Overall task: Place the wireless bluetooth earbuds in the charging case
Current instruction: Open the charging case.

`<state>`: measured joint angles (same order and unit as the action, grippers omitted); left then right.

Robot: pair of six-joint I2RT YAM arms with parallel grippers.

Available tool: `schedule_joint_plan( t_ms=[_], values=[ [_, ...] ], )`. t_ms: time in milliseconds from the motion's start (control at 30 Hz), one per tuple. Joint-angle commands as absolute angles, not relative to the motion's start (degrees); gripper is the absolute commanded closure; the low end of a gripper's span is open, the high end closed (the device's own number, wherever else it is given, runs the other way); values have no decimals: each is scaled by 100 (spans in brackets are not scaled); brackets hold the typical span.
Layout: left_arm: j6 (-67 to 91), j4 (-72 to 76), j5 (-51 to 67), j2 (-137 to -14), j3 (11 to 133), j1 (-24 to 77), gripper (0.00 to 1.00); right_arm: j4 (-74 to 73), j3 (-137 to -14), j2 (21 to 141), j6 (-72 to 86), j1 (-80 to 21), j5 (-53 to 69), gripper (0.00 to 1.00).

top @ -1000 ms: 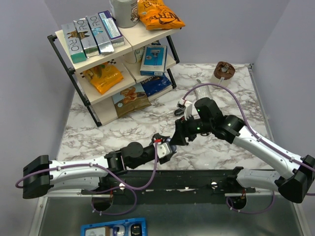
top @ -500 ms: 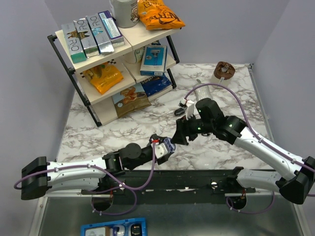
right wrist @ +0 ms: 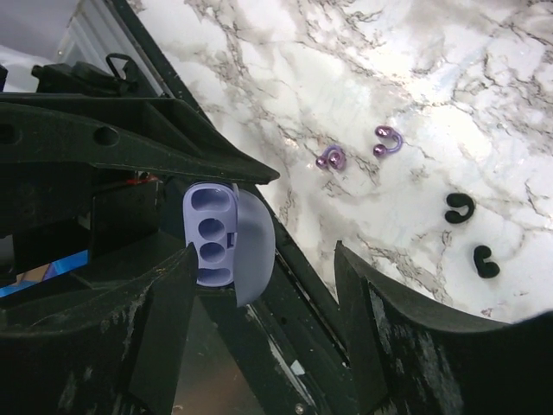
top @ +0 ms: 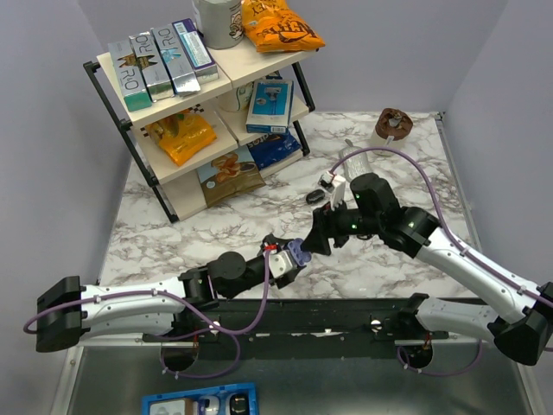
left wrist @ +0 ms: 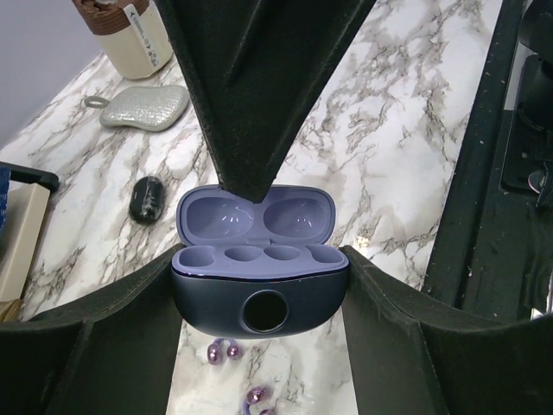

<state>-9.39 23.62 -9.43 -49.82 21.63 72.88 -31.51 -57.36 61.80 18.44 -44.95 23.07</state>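
The charging case (left wrist: 259,290) is dark blue outside and lavender inside, with its lid up and its wells empty. My left gripper (left wrist: 259,298) is shut on its two sides and holds it above the table, also seen as the case (top: 292,256) in the top view. My right gripper (right wrist: 263,259) is open and hovers right at the case (right wrist: 212,229); one of its fingers (left wrist: 255,95) points down at the lid. Two purple earbuds (right wrist: 331,158) (right wrist: 390,141) lie on the marble, shown as earbuds (left wrist: 220,350) below the case in the left wrist view.
Two small black clip pieces (right wrist: 460,207) (right wrist: 486,261) lie near the earbuds. A black oval object (top: 315,197), a silver pouch (left wrist: 143,106) and a brown-lidded jar (top: 393,125) sit further back. A stocked shelf (top: 199,95) stands back left, and the black rail (top: 346,316) runs along the near edge.
The left gripper has barely moved the case, which now shows more of its lavender inside. The right arm has barely moved, its jaws a touch wider.
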Motion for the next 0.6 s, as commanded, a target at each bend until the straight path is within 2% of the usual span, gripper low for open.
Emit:
schedule_joint_plan(
  t_ms=[0,300,500,567],
  values=[
    [-958,2663,-1028,-5010,2294,7330,100,-2918,-5599,6310,1933,-4509,2672,28],
    [-967,2716,-1046,-4913,2303,7330,100,-2725,-5484,6460,2057,-4517,2689,45],
    [-932,2725,-1037,-4878,2268,7330,100,-2628,-5502,6539,2022,-4509,2839,62],
    [-897,2751,-1055,-4887,2259,7330,100,-2584,-5476,6556,2013,-4509,2926,71]
  ],
)
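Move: The open charging case is already in the left hand, its middle within about 1 cm of the finger pads; from the right hand it lies some 3 cm to the left, 1 cm back and 2 cm lower. On the table, about 17 cm below the right hand, the two black earbuds sit roughly 9 cm ahead, 1 and 6 cm to the right, and the nearer purple earbud 4 cm ahead and 9 cm to the left. The right hand sinks about 2 cm to bring its fingers down around the raised lid, one in front of the lid's hollow inner side and the other towards its back, then eases a little over 1 cm left, in towards the hinge, rising slightly at the end. As it goes, its fingers close from nearly three-quarters open to about a third, with no clear squeeze on the lid to be seen, while the left hand stays put and keeps its hold on the case body. ##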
